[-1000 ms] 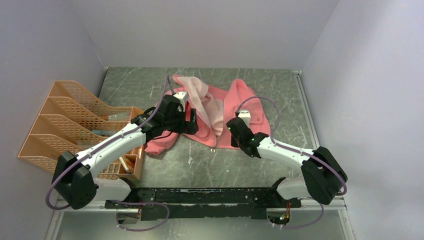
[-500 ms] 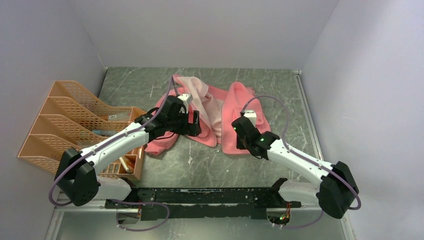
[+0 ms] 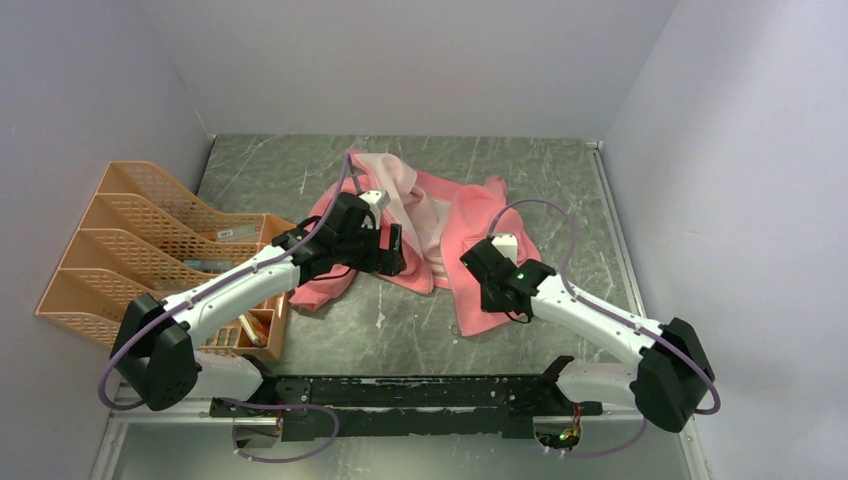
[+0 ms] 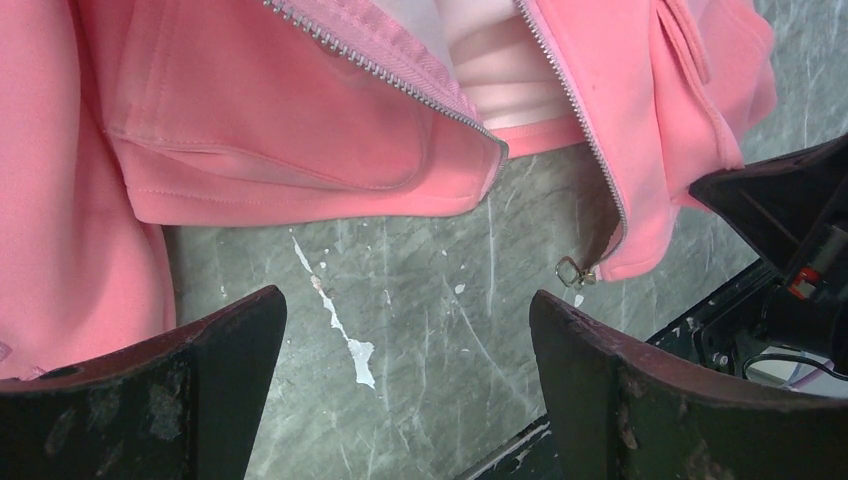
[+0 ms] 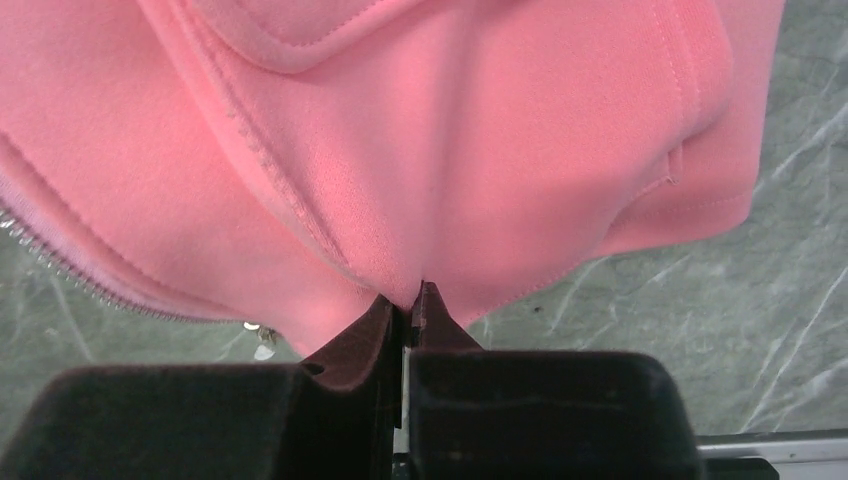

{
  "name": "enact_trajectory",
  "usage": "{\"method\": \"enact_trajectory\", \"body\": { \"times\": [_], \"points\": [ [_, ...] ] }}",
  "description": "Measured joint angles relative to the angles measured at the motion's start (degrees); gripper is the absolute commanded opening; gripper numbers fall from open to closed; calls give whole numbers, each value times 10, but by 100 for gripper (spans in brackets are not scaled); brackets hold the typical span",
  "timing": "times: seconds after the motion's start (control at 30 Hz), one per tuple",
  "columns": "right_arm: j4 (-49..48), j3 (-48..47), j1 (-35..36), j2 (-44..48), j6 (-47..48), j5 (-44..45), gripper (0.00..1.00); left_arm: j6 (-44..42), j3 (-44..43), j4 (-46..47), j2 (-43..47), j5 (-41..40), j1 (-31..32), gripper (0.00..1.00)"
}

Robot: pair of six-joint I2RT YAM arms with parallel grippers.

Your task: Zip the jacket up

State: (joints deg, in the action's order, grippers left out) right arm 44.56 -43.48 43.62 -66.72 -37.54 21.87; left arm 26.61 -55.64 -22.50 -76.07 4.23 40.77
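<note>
The salmon-pink jacket (image 3: 452, 215) lies open on the table, its paler lining showing at the back. My right gripper (image 3: 487, 300) is shut on the bottom hem of the jacket's right front panel (image 5: 470, 180), which is stretched toward the near edge. My left gripper (image 3: 393, 250) is open and empty, hovering over the table just below the left front panel (image 4: 290, 150). In the left wrist view both zipper edges (image 4: 400, 85) run apart, and the metal zipper pull (image 4: 572, 272) hangs at the bottom of the right panel. The pull also shows in the right wrist view (image 5: 260, 335).
An orange mesh file organiser (image 3: 150, 250) with several slots stands at the left, beside my left arm. Grey walls close in the table on the left, back and right. The black rail (image 3: 400, 395) runs along the near edge.
My right gripper has pulled the right front panel toward the near edge, stretching it out. My left gripper has shifted slightly right and stays open.
</note>
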Motion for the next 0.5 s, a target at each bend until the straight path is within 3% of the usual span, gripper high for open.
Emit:
{"method": "enact_trajectory", "body": {
  "times": [0.03, 0.13, 0.23, 0.5],
  "points": [
    [0, 0, 0, -9, -4, 6, 3, 0, 0, 0, -1, 0, 0, 96],
    [-6, 0, 0, -26, -16, 16, 26, 0, 0, 0, -3, 1, 2, 96],
    [-14, 0, 1, -29, -22, 17, 37, 0, 0, 0, -3, 1, 3, 96],
    [15, -28, 8, 12, -21, 5, 43, 0, 12, 5, -3, 1, 4, 96]
  ]
}}
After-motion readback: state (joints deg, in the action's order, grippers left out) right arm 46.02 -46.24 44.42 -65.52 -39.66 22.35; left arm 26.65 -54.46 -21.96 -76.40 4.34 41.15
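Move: The zip pull, at the bottom corner of the right front panel, lies about 7 cm to the left of the right hand, 2 cm back and some 3 cm below; that hand's shut fingers still pinch the panel just beside it. The left panel's bottom corner is roughly 13 cm to the right hand's left and 7 cm ahead. From the open left hand, that corner lies about 7 cm right, 1 cm ahead and 10 cm down, the zip pull 13 cm right and 8 cm back. The pinched cloth of the right front panel is let go beside the zip pull: the right hand sinks nearly 1 cm towards the table, its fingers part to a little under half open, and it then lifts about 2.5 cm, easing slightly left at the end. The wrist hardly turns. ##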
